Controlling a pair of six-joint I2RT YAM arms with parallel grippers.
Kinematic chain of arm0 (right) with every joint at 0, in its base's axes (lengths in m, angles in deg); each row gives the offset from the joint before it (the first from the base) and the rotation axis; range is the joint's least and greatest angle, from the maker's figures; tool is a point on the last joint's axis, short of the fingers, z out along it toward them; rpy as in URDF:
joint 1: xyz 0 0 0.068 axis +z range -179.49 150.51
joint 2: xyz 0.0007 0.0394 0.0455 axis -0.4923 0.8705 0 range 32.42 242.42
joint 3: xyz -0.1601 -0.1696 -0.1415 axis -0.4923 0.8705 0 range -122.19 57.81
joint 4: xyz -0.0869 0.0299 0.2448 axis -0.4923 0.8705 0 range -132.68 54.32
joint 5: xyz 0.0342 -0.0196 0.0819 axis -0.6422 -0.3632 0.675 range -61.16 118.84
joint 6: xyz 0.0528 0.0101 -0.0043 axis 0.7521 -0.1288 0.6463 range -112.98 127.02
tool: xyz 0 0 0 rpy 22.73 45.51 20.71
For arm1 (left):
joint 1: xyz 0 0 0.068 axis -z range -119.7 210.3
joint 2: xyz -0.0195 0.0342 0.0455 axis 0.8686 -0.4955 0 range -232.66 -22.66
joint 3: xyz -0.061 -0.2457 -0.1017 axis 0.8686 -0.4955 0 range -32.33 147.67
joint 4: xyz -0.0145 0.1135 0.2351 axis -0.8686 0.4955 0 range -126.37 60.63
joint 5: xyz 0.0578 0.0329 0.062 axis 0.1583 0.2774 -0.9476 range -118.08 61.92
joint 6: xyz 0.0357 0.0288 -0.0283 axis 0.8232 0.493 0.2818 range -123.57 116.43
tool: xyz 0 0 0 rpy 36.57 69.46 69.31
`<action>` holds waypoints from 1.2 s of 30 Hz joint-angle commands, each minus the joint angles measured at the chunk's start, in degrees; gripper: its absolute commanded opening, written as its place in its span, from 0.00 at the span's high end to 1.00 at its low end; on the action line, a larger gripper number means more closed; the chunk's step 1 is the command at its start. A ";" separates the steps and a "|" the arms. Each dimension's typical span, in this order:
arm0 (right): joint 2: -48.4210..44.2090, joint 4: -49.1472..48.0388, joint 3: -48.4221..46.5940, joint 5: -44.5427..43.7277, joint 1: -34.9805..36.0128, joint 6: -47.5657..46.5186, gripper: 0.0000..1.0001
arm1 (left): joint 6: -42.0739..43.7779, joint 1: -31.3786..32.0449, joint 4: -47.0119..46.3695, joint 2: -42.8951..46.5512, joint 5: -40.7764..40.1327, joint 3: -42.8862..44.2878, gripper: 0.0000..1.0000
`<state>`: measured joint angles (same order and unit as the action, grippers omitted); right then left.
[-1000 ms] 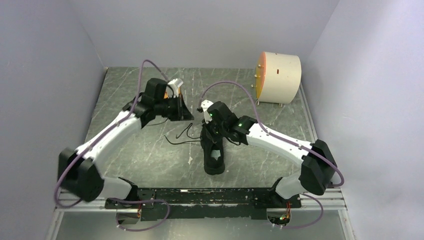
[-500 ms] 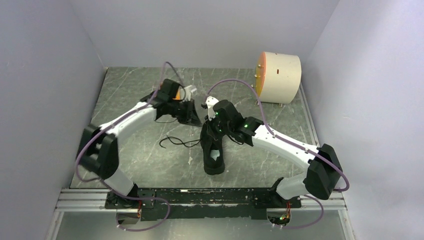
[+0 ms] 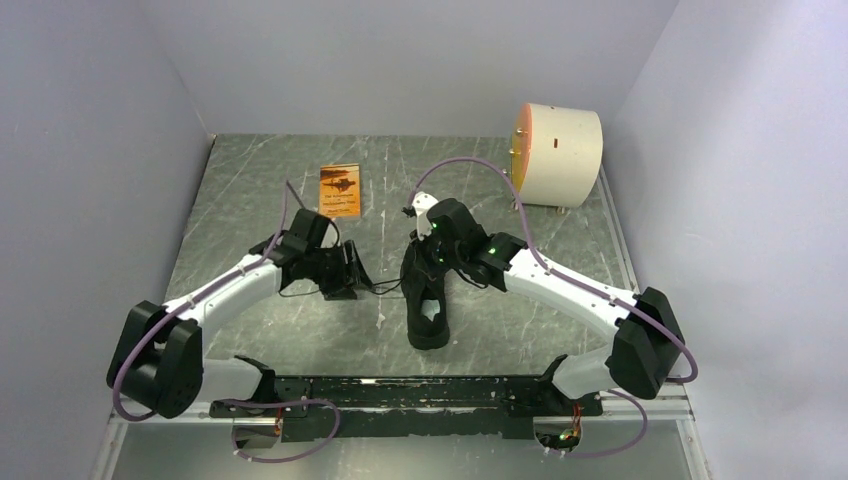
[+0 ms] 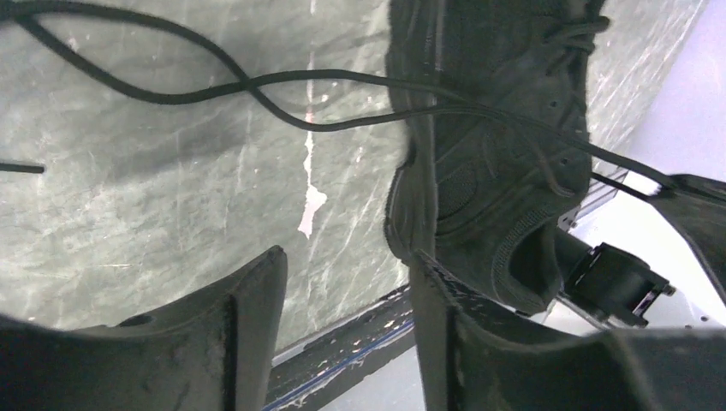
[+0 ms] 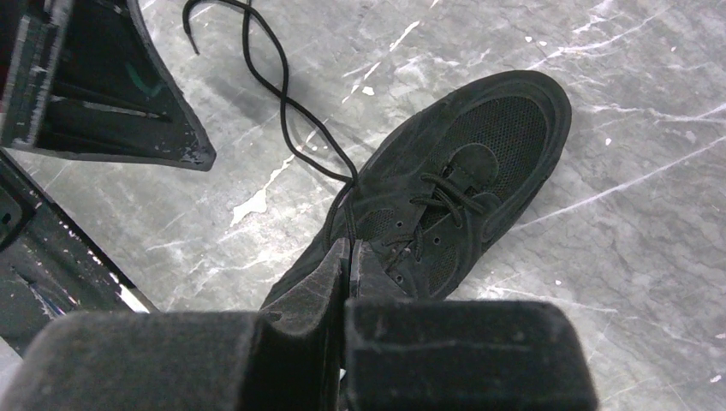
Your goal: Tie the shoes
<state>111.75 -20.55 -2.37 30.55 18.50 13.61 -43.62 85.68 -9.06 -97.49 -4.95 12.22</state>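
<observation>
The black sneaker [image 3: 429, 305] lies on the table, toe toward the far side, its pale insole patch showing. Its thin black laces [image 5: 282, 103] trail left from the eyelets and cross on the table. My right gripper [image 3: 423, 258] hangs over the shoe's lacing, and in the right wrist view [image 5: 349, 244] it is shut on a lace that runs taut to its tips. My left gripper [image 3: 358, 277] sits low just left of the shoe. In the left wrist view [image 4: 347, 274] it is open and empty, beside the shoe [image 4: 492, 171], with the laces [image 4: 257, 86] ahead of it.
An orange card [image 3: 339, 189] lies on the far part of the table. A cream cylinder [image 3: 558, 153] stands at the back right. A black rail [image 3: 400, 395] runs along the near edge. Grey walls close in left, back and right.
My left arm has swung from over the orange card toward the near side and now sits beside the shoe, uncovering the card. The loose laces have shifted. The right gripper has hardly moved.
</observation>
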 commanded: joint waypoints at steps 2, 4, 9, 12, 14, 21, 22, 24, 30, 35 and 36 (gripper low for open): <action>0.31 -3.03 -2.10 1.49 -0.27 -0.37 1.00 | -14.46 -0.08 -12.86 -0.49 -2.36 -5.62 0.46; -0.08 -3.29 -2.01 1.81 -0.25 -0.38 1.00 | -14.02 -0.20 -11.90 -3.78 -3.94 -3.62 0.46; -0.08 -3.01 -1.36 1.94 -0.26 -1.32 1.00 | -16.89 2.26 -10.45 -10.15 -8.32 0.62 0.47; -0.13 -2.80 -1.13 0.92 -0.27 -1.95 1.00 | -19.78 4.11 -10.74 -11.68 -10.53 0.59 0.50; -0.46 -3.19 -0.65 0.88 -0.26 -2.10 1.00 | -21.34 4.71 -12.31 -12.67 -11.18 -0.24 0.52; -1.02 -3.33 -0.01 1.30 -0.35 -2.38 1.00 | -19.59 5.28 -11.32 -18.96 -14.14 3.25 0.51; -1.10 -3.39 0.02 1.28 -0.37 -2.45 1.00 | -19.73 5.42 -11.17 -19.29 -15.08 3.44 0.51; -1.40 -3.62 0.13 1.23 -0.35 -2.41 1.00 | -20.26 6.12 -10.88 -20.15 -16.35 3.75 0.49; -2.19 -3.49 0.54 1.11 -0.37 -2.06 1.00 | -20.85 9.43 -1.34 -24.88 -22.09 8.26 0.58; -2.91 -3.73 1.14 0.84 -0.35 -1.78 1.00 | -22.73 12.42 5.52 -26.13 -27.64 10.28 0.68; -2.96 -3.90 1.27 0.76 -0.39 -1.68 1.00 | -23.20 12.45 5.81 -26.69 -27.71 10.08 0.69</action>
<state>111.07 -21.45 -1.61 31.84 18.45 11.81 -65.04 96.48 -10.87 -120.99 -25.93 23.07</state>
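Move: From the left hand, the crossed shoelaces beside the shoe lie about 4 cm ahead, 4 cm to the right and 8 cm below. The shoe's middle is some 13 cm to this hand's right and 3 cm ahead. The white floor mark is about 3 cm back, 3 cm right and 9 cm below. The lace crossing sits roughly 9 cm left of the right hand, about level front to back and 13 cm lower. Down most of all, by about 7.5 cm, then also forward and rightward, the left hand sinks over the crossed laces to just above the table by the shoe's left side. It turns some 20 degrees, mostly counter-clockwise, late on rolling its left side up, while its fingers narrow to about half their starting gap around a strand. The right hand stays over the shoe, shut on the lace. ##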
